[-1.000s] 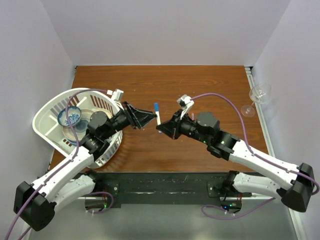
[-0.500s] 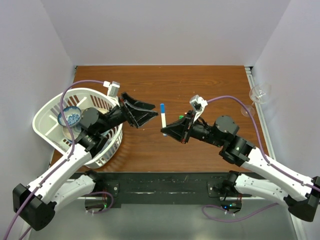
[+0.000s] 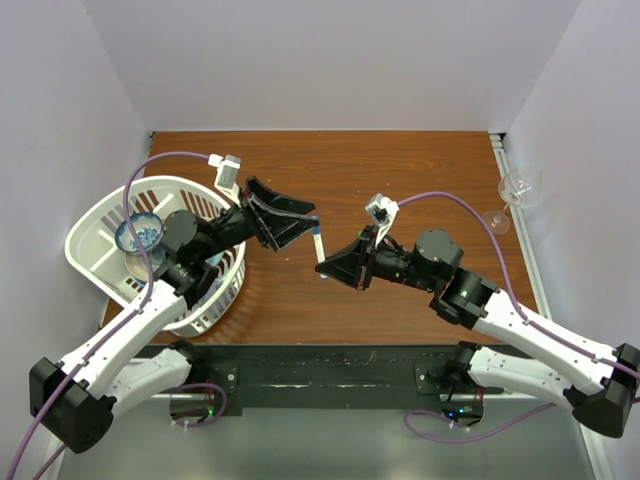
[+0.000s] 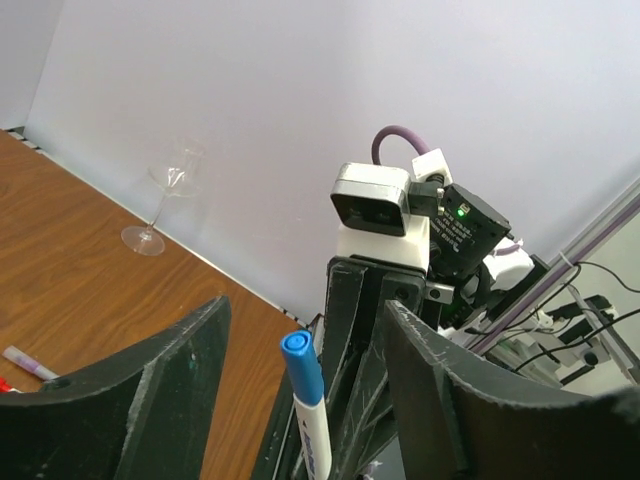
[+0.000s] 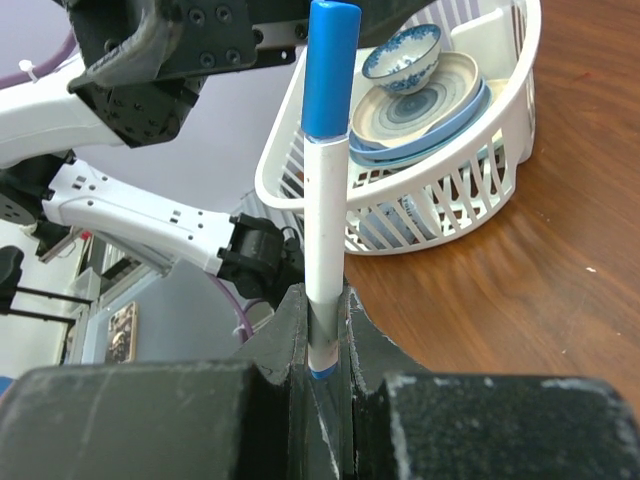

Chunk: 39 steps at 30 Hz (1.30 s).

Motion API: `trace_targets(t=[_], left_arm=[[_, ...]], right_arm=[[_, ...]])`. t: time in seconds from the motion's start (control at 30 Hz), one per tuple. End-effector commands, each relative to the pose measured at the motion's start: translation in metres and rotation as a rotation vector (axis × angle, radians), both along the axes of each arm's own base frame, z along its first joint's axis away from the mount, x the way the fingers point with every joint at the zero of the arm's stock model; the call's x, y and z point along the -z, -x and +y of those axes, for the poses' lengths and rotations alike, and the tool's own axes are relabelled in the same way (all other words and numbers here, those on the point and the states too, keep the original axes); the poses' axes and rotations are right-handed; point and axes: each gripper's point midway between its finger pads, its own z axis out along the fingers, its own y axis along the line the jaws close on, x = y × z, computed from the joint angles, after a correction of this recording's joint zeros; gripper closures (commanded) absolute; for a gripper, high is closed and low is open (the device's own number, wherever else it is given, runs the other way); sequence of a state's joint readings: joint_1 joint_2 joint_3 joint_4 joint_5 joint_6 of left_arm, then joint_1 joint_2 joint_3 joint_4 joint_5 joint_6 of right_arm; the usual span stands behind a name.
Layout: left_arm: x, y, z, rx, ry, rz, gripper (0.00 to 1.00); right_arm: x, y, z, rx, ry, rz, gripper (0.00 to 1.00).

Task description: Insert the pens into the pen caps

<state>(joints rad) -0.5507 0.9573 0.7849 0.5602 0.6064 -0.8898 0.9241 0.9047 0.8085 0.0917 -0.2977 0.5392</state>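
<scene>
My right gripper (image 3: pixel 333 268) is shut on the lower end of a thin white pen (image 5: pixel 325 220), holding it upright above the table. A blue pen cap (image 5: pixel 330 70) sits on the pen's top end. My left gripper (image 4: pixel 305 330) is open, its two fingers standing on either side of that blue cap (image 4: pixel 300 365) without touching it. In the top view the pen (image 3: pixel 319 248) spans the gap between the two grippers. Another thin white pen (image 4: pixel 24 361) lies on the table at the far left of the left wrist view, with something red beside it.
A white basket (image 3: pixel 100 215) with a blue patterned bowl (image 5: pixel 402 57) and plates stands at the table's left. A wine glass (image 3: pixel 518 190) stands at the right edge, also in the left wrist view as the glass (image 4: pixel 165 190).
My left gripper opened wider, drew back, then came forward round the blue cap again. My right arm swung right and back left, pen still gripped.
</scene>
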Motion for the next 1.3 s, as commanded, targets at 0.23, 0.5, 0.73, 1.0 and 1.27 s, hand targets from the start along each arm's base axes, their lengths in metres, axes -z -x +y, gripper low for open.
trace_targets(t=[0.23, 0.5, 0.73, 1.0, 1.27], left_arm=[[-0.011, 0.011, -0.003, 0.071, 0.032, -0.027, 0.71], [0.004, 0.031, 0.001, 0.124, 0.049, 0.014, 1.00], [0.031, 0.043, -0.010, 0.207, 0.010, 0.112, 1.00], [0.056, 0.048, -0.008, 0.196, -0.027, 0.186, 1.00], [0.075, 0.046, -0.014, 0.184, -0.008, 0.244, 1.00]], right_arm=[[-0.021, 0.011, 0.003, -0.041, -0.077, -0.012, 1.00], [-0.048, 0.001, 0.007, -0.013, -0.093, -0.061, 1.00], [-0.080, -0.009, 0.011, 0.010, -0.124, -0.153, 1.00], [-0.115, -0.022, -0.006, 0.128, -0.144, -0.252, 1.00], [-0.137, -0.031, -0.007, 0.169, -0.164, -0.312, 1.00]])
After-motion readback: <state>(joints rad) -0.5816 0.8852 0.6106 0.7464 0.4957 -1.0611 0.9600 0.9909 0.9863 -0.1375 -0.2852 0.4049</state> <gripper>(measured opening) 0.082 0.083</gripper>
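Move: The blue cap, already on the pen in the right hand, sits almost between the left hand's open fingers, its middle about 1 cm back, 1 cm to the right and 2 cm below. From there the basket of dishes is about 37 cm left, 10 cm ahead and 30 cm lower; the purple pen on the table is some 17 cm ahead, 16 cm right and 38 cm lower. The cap is 4 cm ahead of the right hand, 1 cm left and 7 cm above. The left fingers shut on the upper end of the blue cap and pinch it, after which the left hand eases about 1.5 cm back and roughly 1 cm each to its left and down, fingertips tilting up slightly. Still gripping the pen low on its white barrel, the right hand follows about 1 cm to the left, its fingers dipping some 10 degrees. ##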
